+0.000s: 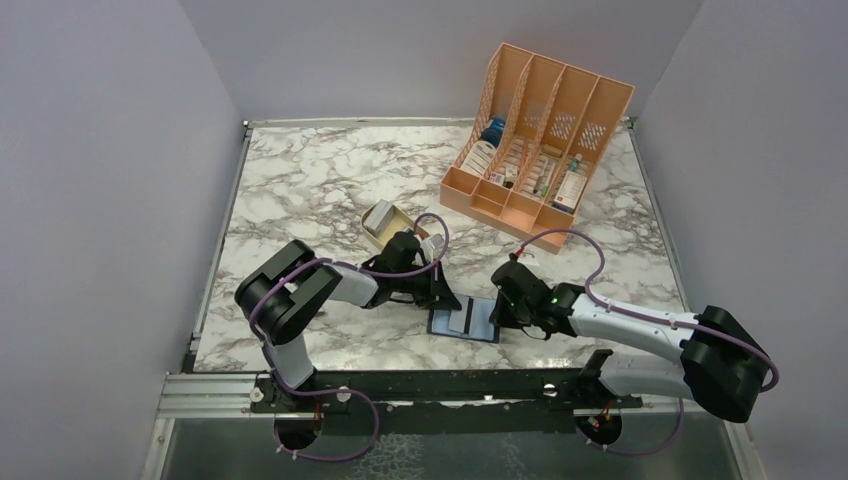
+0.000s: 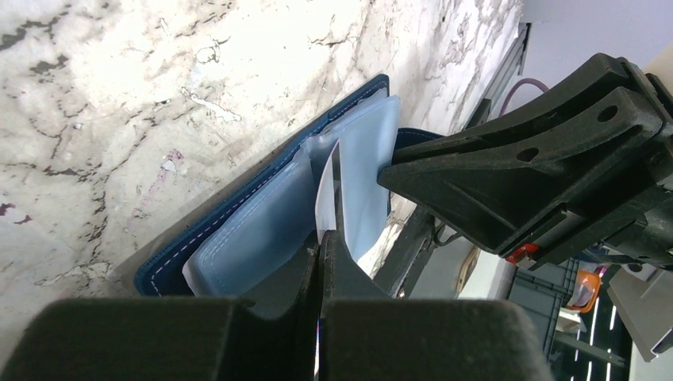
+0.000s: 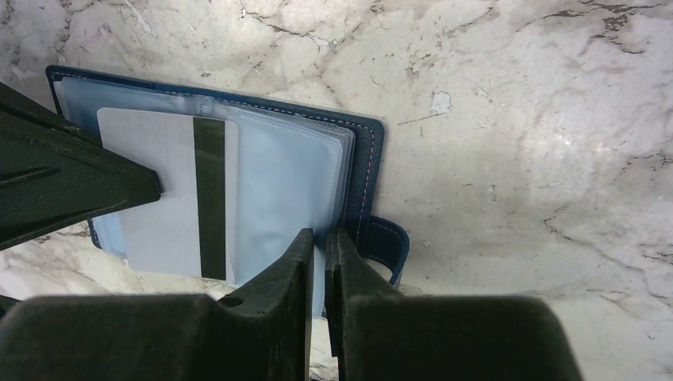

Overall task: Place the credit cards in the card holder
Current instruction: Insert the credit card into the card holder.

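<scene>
The navy card holder (image 1: 482,327) lies open on the marble between the two arms, its clear sleeve pages (image 3: 278,190) facing up. My left gripper (image 2: 321,246) is shut on one edge of a pale credit card (image 3: 159,198) with a black stripe. The card lies over the left sleeve page and shows edge-on (image 2: 325,198) in the left wrist view. My right gripper (image 3: 325,242) is closed on the near edge of the right-hand sleeve pages, beside the holder's strap (image 3: 389,242). In the top view the left gripper (image 1: 447,300) and the right gripper (image 1: 498,314) flank the holder.
A gold tin (image 1: 384,222) stands just behind the left gripper. A peach slotted file rack (image 1: 535,140) with bottles and boxes stands at the back right. Grey walls close the table on three sides.
</scene>
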Available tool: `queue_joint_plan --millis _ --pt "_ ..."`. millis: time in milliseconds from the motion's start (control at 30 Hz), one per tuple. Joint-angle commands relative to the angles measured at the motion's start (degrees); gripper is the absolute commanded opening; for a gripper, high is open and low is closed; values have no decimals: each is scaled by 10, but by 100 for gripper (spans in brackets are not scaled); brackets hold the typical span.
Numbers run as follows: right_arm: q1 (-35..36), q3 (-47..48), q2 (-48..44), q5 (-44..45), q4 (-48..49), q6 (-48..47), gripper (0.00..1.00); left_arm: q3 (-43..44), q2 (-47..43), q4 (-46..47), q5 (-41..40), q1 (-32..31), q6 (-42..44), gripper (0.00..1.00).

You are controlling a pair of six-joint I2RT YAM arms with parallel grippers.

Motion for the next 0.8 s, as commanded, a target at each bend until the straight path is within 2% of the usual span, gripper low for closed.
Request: queue_joint_plan --millis 0,533,767 --pt "1 -22 16 -14 10 14 9 -12 5 7 -42 -10 0 0" --pt "0 -18 23 -20 16 16 9 -26 6 31 -53 -29 -13 0" --pt "1 -9 23 -17 10 14 9 -25 -25 26 -58 -32 -16 33"
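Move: The left hand already holds the white credit card, partly in the card holder's clear pocket; the middle of that pocket lies about 4 cm to its right, 2 cm back and 1 cm lower. The beige box stands some 17 cm ahead and 14 cm to the left, 1 cm lower. From the right hand, which pinches the pocket's right edge, the pocket's middle is about 2 cm left and 1 cm ahead, level with the fingertips. The left hand eases the card about 1 cm back and right, deeper into the pinned pocket, then opens. ##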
